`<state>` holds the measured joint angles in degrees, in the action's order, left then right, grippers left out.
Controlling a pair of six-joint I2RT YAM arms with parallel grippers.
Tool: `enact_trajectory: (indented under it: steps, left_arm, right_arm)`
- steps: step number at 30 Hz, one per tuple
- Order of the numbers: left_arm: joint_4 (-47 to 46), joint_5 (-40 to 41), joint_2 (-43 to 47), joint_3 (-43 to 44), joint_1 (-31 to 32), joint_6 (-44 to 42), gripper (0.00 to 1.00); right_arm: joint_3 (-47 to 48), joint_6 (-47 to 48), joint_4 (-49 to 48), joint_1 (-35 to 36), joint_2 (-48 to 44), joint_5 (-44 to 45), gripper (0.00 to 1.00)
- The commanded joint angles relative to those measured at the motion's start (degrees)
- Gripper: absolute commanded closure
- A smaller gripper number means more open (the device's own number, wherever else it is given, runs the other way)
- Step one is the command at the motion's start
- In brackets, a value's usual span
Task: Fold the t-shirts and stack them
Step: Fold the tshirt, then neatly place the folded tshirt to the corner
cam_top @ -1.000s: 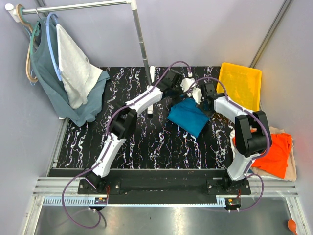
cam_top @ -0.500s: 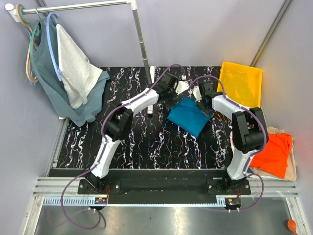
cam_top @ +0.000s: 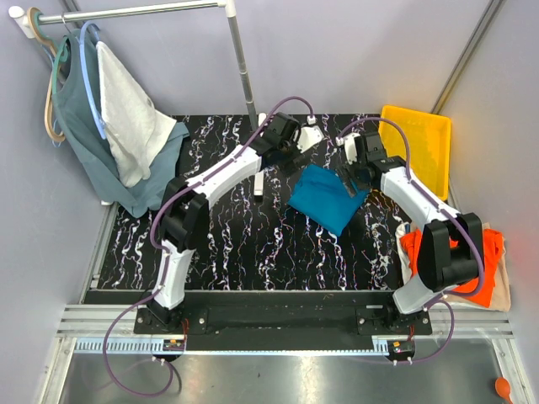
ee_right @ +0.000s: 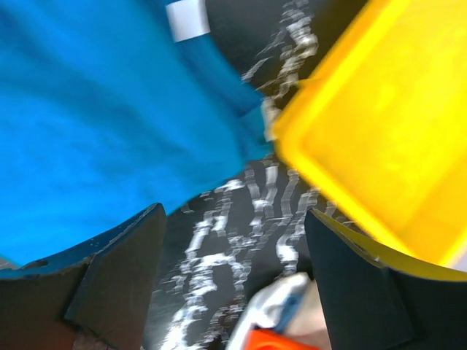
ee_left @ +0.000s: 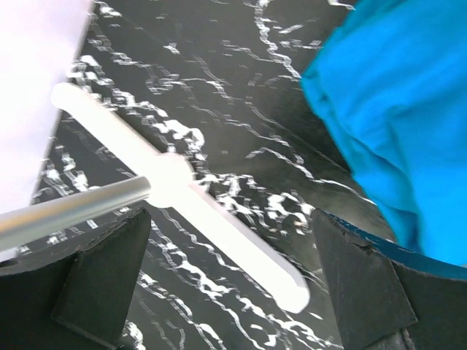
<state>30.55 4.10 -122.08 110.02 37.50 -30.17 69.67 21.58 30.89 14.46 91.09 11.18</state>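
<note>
A folded teal-blue t-shirt [cam_top: 324,195] lies on the black marbled table [cam_top: 253,244], towards the back. My left gripper [cam_top: 295,154] hovers open just off its back left corner; the left wrist view has the shirt [ee_left: 394,109] to the right of the empty gripper [ee_left: 233,292]. My right gripper [cam_top: 354,173] is open over the shirt's back right edge, with the shirt [ee_right: 109,109] on its left and nothing between its fingers [ee_right: 124,270]. An orange t-shirt [cam_top: 476,261] lies folded flat on a cream one [cam_top: 503,290] at the table's right side.
A yellow tray [cam_top: 414,145] stands at the back right, close to my right gripper [ee_right: 233,281]. The clothes rack's pole [cam_top: 242,76] and white foot [ee_left: 219,219] stand beside my left gripper. A grey-green top [cam_top: 80,126] and white cloth [cam_top: 130,126] hang at the back left.
Both grippers have opened and drawn back from the teal-blue shirt, which now lies free. The left arm swung left and back; the right arm swung right.
</note>
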Motion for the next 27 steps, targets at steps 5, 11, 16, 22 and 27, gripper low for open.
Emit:
enact_trajectory:
  steps: [5,11,16,22,27]
  left_arm:
    - [4.3,-7.4,0.8,-2.4,2.7,3.1,0.01]
    - [4.2,-8.0,-0.7,-2.0,4.8,4.1,0.01]
    - [4.3,-8.1,-2.2,-1.1,5.5,5.0,0.01]
    - [2.8,-6.2,-4.3,-0.2,5.7,4.2,0.01]
    - [2.0,-5.3,-6.9,0.9,5.7,3.4,0.01]
  right_arm:
    - [-2.8,-8.5,5.0,-0.2,1.7,-10.5,0.13]
    - [-2.7,-11.4,4.1,-3.7,3.3,-14.7,0.13]
    - [-0.9,-14.4,4.2,-8.9,5.5,-23.7,0.12]
    - [1.3,-15.6,4.1,-12.3,9.4,-28.8,0.13]
    - [3.5,-16.2,4.0,-13.8,12.6,-31.7,0.13]
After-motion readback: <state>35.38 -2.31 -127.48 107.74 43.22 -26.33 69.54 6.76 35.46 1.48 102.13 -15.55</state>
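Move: The folded blue t-shirt's middle is about 8 cm back and 9 cm right of the left hand, some 10 cm below it. From the right hand it lies roughly 8 cm left, 4 cm back and 8 cm down. The white stand foot is about 12 cm left and 6 cm ahead of the left hand, at table height; the yellow bin's middle is some 20 cm right and 10 cm ahead of the right hand. Both open hands head down to the t-shirt's two sides; no firm contact can be made out. The left sinks about 8 cm while drawing back 7 and some right, over the shirt's far left edge, tipping down. The right draws back first, then mostly drops, about 8 cm in all, to the shirt's right side by the bin, its wrist rolling left side up and tipping down, some 35 degrees altogether. ##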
